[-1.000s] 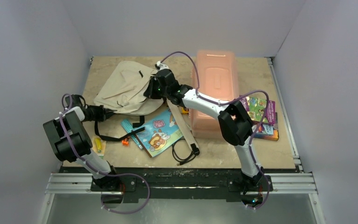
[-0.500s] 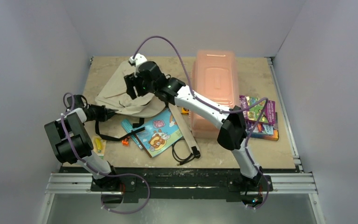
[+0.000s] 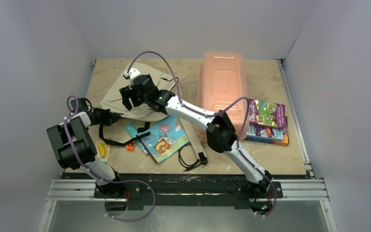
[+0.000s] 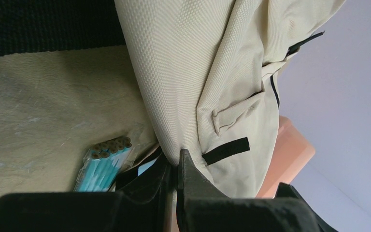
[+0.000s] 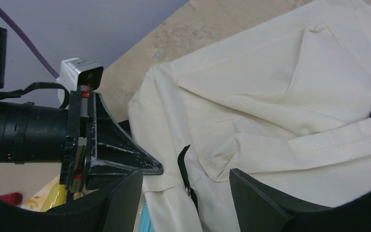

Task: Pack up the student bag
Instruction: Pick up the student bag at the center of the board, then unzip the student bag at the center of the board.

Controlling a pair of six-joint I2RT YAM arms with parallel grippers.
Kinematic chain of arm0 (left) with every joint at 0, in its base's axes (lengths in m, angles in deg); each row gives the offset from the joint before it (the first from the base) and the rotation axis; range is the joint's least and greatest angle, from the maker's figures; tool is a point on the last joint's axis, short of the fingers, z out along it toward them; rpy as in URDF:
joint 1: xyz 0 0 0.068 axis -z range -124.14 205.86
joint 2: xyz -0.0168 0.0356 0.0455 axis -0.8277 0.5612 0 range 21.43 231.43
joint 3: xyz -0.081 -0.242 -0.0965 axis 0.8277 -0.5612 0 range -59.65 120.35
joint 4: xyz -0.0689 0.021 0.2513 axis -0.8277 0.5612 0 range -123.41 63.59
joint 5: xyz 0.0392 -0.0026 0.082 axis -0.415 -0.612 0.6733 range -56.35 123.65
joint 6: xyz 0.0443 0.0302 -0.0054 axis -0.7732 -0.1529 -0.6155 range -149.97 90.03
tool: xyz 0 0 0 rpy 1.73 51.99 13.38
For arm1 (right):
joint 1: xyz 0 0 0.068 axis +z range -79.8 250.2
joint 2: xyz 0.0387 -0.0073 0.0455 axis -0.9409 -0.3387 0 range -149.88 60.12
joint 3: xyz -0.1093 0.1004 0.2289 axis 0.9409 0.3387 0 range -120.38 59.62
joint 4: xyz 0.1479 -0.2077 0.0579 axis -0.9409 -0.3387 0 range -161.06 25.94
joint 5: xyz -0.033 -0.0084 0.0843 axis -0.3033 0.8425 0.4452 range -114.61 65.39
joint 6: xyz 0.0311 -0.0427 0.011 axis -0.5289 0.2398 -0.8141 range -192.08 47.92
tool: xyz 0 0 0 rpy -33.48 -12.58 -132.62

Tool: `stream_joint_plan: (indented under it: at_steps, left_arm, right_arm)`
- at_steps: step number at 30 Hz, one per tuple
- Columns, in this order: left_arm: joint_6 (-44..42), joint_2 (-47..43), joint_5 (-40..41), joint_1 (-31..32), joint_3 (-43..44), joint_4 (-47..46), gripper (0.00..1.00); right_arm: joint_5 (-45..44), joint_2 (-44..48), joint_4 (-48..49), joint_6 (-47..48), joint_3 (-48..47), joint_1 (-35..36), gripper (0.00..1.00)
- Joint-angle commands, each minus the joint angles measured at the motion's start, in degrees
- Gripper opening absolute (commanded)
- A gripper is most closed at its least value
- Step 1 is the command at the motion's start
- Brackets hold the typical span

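Note:
The beige student bag (image 3: 110, 96) lies at the table's back left, with a black strap trailing toward the front. My left gripper (image 3: 119, 116) is at the bag's near left edge. In the left wrist view the left gripper (image 4: 178, 158) is shut on a fold of the bag's fabric (image 4: 207, 72). My right gripper (image 3: 127, 99) hovers over the middle of the bag. It is open (image 5: 186, 186) with nothing between its fingers. Below it lie cream fabric (image 5: 280, 96) and a black zipper pull (image 5: 185, 171).
A translucent pink box (image 3: 223, 82) stands at the back right, with colourful books (image 3: 268, 120) beside it. A cartoon booklet (image 3: 166, 137), a pack of teal pencils (image 3: 135, 133), a beige strap (image 3: 192, 135), an orange clip (image 3: 130, 146) and a yellow item (image 3: 101, 150) lie near the front.
My right arm swung left from the bag's right edge to over its middle, and its jaws opened. The left gripper kept its hold and place.

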Motion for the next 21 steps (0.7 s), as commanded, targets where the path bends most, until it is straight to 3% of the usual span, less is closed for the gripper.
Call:
stream_joint_plan:
  at_steps: [1, 5, 21]
  left_arm:
    - [-0.35, -1.49, -3.50, 1.02, 0.12, -0.77, 0.00]
    - [-1.15, -2.31, -2.79, 1.25, 0.54, 0.11, 0.00]
    - [-1.11, -2.65, -2.85, 1.65, 0.49, -0.10, 0.00]
  right_arm:
    - [0.11, -1.85, 5.59, 2.08, -5.27, -0.20, 0.69]
    - [0.44, -4.13, 6.61, 3.42, -6.21, -0.10, 0.60]
    - [1.22, -10.76, 8.53, 6.22, -9.41, 1.20, 0.49]
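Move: Aim the right gripper at the student bag's near rim by its black pull, about 3 cm to its left and 10 cm below, level with it fore and aft. The pencil pack lies 9 cm back, 2 cm right and 15 cm below; the booklet is as far back and as low, but 15 cm right. From the left gripper, already shut on the rim, that spot is some 2 cm ahead and 2 cm right. Bring the right gripper down about 5 cm and some 3 cm to the left, easing slightly forward, towards the bag's near rim beside the left gripper. Draw its wide-open fingers together to roughly half open on the way, without shutting them on the cloth. Keep the left gripper's pinch on the rim almost where it is. ##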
